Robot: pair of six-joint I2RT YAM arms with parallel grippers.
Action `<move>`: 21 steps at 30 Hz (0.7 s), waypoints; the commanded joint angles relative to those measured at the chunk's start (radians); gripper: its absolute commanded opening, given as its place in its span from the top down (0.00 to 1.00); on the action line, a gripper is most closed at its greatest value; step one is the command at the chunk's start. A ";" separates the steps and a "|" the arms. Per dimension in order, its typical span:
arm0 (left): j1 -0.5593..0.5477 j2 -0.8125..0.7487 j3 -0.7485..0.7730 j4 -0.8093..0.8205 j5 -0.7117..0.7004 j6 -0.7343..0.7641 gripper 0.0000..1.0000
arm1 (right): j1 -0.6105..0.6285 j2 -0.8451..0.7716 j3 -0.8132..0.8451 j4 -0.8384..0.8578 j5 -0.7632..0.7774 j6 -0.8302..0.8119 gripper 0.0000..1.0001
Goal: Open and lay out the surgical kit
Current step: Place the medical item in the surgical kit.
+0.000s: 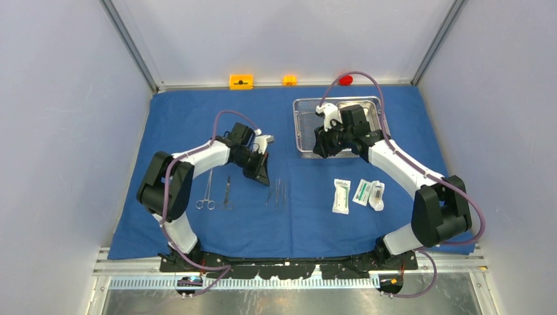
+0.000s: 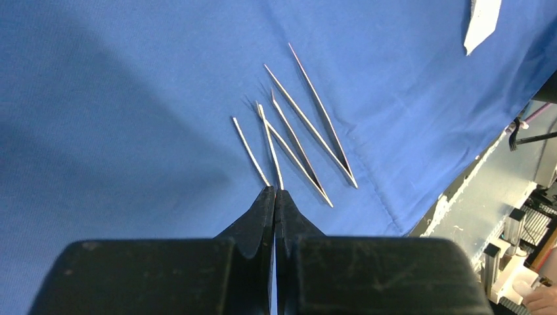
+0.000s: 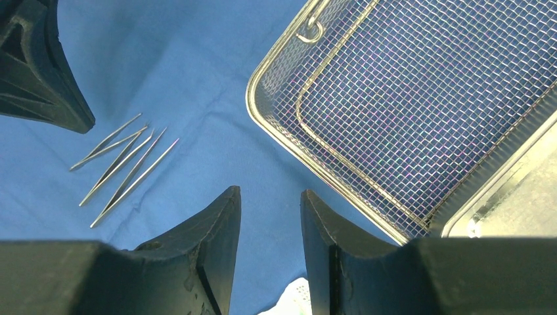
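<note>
The blue cloth (image 1: pixel 197 118) lies spread flat. On it rest scissors (image 1: pixel 205 194), forceps (image 1: pixel 227 191), three tweezers (image 1: pixel 279 193) (image 2: pixel 309 131) (image 3: pixel 121 164) and three white packets (image 1: pixel 358 195). The wire-mesh basket (image 1: pixel 303 125) (image 3: pixel 394 98) stands at the back right, with a steel tray (image 3: pixel 506 203) showing at its edge. My left gripper (image 1: pixel 264 178) (image 2: pixel 274 190) is shut and holds nothing. Its tips cover the near end of one pair of tweezers in the left wrist view. My right gripper (image 1: pixel 322 151) (image 3: pixel 270 197) is open and empty above the cloth, by the basket's near corner.
Two orange blocks (image 1: pixel 241 81) (image 1: pixel 289 80) and a red block (image 1: pixel 345 80) sit along the back edge, beyond the cloth. Grey walls close in both sides. A metal rail (image 1: pixel 289 282) runs along the near edge behind the arm bases.
</note>
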 commanded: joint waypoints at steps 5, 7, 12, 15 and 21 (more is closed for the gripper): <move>-0.001 0.001 0.029 0.009 -0.061 -0.036 0.91 | -0.004 0.004 0.012 0.016 0.010 -0.021 0.57; -0.009 0.012 0.037 0.008 -0.063 -0.041 0.86 | -0.004 0.006 0.012 0.016 0.012 -0.021 0.57; -0.034 0.029 0.058 0.000 -0.092 -0.044 0.77 | -0.003 0.006 0.012 0.015 0.012 -0.023 0.57; -0.043 0.045 0.075 -0.014 -0.124 -0.044 0.75 | -0.003 0.006 0.011 0.015 0.012 -0.025 0.57; -0.064 0.078 0.099 -0.036 -0.168 -0.033 0.73 | -0.004 0.006 0.009 0.015 0.012 -0.028 0.57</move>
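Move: The left-most of three tweezers on the cloth is my target: its middle lies about 3 cm back of my left hand, 1 cm to the right and 4 cm below. At the same height, the middle tweezers is some 3 cm right and 4 cm back, the right-hand tweezers 5 cm right and 4 cm back, and the small scissors 12 cm left and 3 cm back. From my right hand, that left-most tweezers is roughly 15 cm left, 12 cm back and 12 cm below. I spread my shut, empty left fingers to about a quarter open while sinking some 1.5 cm towards the left-most tweezers, easing 1 cm forward over its prongs. After a tiny drift left, the hand comes back right by about 1 cm, and the fingers tip roughly 5 degrees steeper towards the cloth. ##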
